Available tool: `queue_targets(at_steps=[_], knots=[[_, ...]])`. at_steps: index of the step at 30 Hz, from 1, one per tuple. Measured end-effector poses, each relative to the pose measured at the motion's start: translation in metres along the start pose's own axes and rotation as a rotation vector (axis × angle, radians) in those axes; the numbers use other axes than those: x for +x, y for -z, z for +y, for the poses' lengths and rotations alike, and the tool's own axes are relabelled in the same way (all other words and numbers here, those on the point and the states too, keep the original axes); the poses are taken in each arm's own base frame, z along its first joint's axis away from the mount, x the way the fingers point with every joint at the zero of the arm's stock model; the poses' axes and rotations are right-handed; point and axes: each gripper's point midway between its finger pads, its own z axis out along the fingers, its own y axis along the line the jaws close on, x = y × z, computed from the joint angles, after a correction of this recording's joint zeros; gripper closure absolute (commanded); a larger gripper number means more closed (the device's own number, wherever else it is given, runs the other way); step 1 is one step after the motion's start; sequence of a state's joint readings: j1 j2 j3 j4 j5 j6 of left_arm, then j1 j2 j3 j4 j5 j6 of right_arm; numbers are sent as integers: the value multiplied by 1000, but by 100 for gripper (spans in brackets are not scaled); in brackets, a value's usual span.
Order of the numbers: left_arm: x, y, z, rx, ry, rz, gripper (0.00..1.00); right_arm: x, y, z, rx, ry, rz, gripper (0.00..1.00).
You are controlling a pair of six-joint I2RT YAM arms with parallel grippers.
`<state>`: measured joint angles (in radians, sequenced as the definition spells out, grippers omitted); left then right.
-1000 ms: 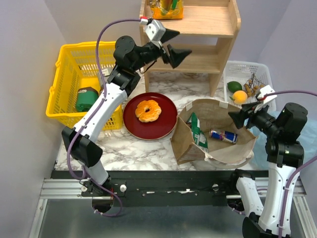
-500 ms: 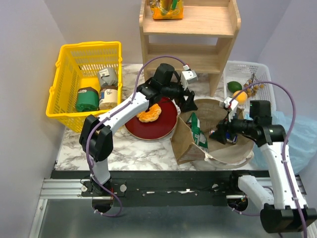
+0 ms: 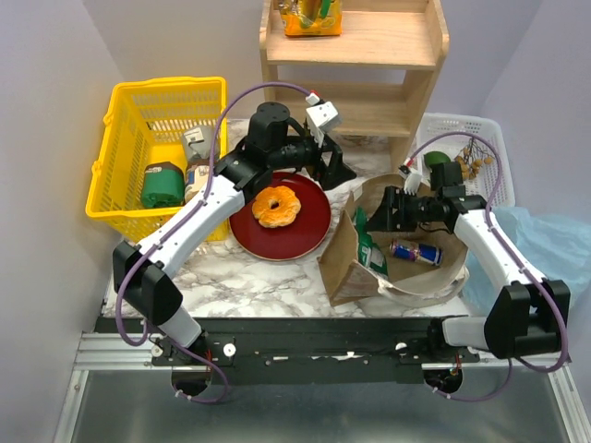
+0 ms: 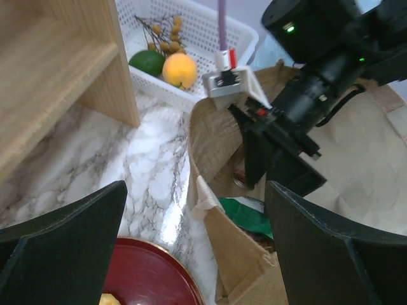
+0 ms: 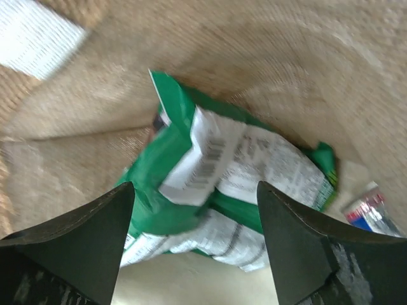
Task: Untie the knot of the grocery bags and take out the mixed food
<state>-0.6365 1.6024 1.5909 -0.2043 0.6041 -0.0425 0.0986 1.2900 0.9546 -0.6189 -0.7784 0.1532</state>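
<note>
The brown paper bag (image 3: 343, 277) stands open at centre right, holding the dark-green chip bag (image 3: 369, 251) and the red-blue can (image 3: 416, 251). My right gripper (image 3: 374, 214) is open inside the bag's mouth; in the right wrist view (image 5: 197, 248) the chip bag (image 5: 229, 190) lies between its fingers, the can (image 5: 369, 206) to the right. My left gripper (image 3: 337, 173) is open and empty above the marble by the bag's far-left rim (image 4: 245, 267). The doughnut (image 3: 276, 206) lies on the red plate (image 3: 314, 221). The green fruit (image 4: 147, 61) and orange fruit (image 4: 179, 68) sit in the mesh tray. The snack packet (image 3: 312, 17) is on the shelf top. The light-blue bag (image 3: 554, 249) lies at the right edge.
A yellow basket (image 3: 120, 138) with jars and packs stands at the left. A wooden shelf (image 3: 388, 101) stands at the back. The white mesh tray (image 3: 480, 129) sits at the back right. My two grippers are close together over the paper bag's far rim.
My left gripper came down from the shelf to beside the paper bag, then drew back slightly. My right gripper moved left into the bag's mouth over the chip bag.
</note>
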Motion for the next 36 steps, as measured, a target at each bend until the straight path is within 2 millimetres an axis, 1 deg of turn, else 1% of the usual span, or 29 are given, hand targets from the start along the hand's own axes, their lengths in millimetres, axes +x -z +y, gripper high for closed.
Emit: queue_targets(at_steps=[2,5,6,8,9,11,12,13,17,19,21,24,29,31,36], knots=[[-10,7,-4,-7,-24,-21,1,-6,-7,4,-15,-10,10,14],[-15,12,-3,-26,-42,-29,1,-7,-20,6,-5,-18,42,17],[-15,12,-1,-32,-46,-27,1,-6,-24,3,13,-22,51,25],[-12,12,1,-46,-48,-18,1,-3,-29,-4,52,-38,70,36],[-10,12,2,-50,-48,-13,1,-1,-31,-7,71,-47,80,55],[-10,12,4,-58,-50,-11,1,3,-33,-14,103,-58,95,75],[-10,12,5,-63,-51,-11,1,5,-32,-15,111,-61,99,93],[-10,12,5,-67,-51,-11,1,5,-32,-16,114,-61,101,100],[-9,12,7,-74,-51,-10,1,6,-27,-16,127,-29,98,100],[-9,12,7,-75,-51,-10,1,6,-21,-13,133,9,95,100],[-9,12,7,-75,-51,-10,1,2,-10,-8,144,67,85,100],[-9,12,7,-77,-52,-10,1,-13,14,9,154,201,48,100],[-10,13,10,-82,-59,-11,1,-44,60,49,152,456,-22,100],[-12,13,12,-85,-62,-14,1,-51,75,62,150,544,-41,100],[-18,17,14,-74,-70,-27,1,-63,105,87,144,731,-82,100]])
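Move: The green snack bag lies in the paper bag just below the right hand, about 3 cm left of it, neither ahead nor back, and 5 cm down. The energy drink can lies on the paper bag's floor, some 9 cm right of the hand and 1 cm ahead, 11 cm down; the red plate is about 25 cm left and 10 cm ahead, 12 cm down. From the left hand the snack bag is some 9 cm right, 6 cm back and 24 cm below. The green snack bag is pinched near its middle by the right hand: the open fingers sink about 3 cm, edging left and forward, and shut fully on the wrapper. The hand then raises it some 18 cm out of the paper bag, drawing slightly right and back, while the wrist rolls about 40 degrees counter-clockwise with the fingers still slanting down to the left. ##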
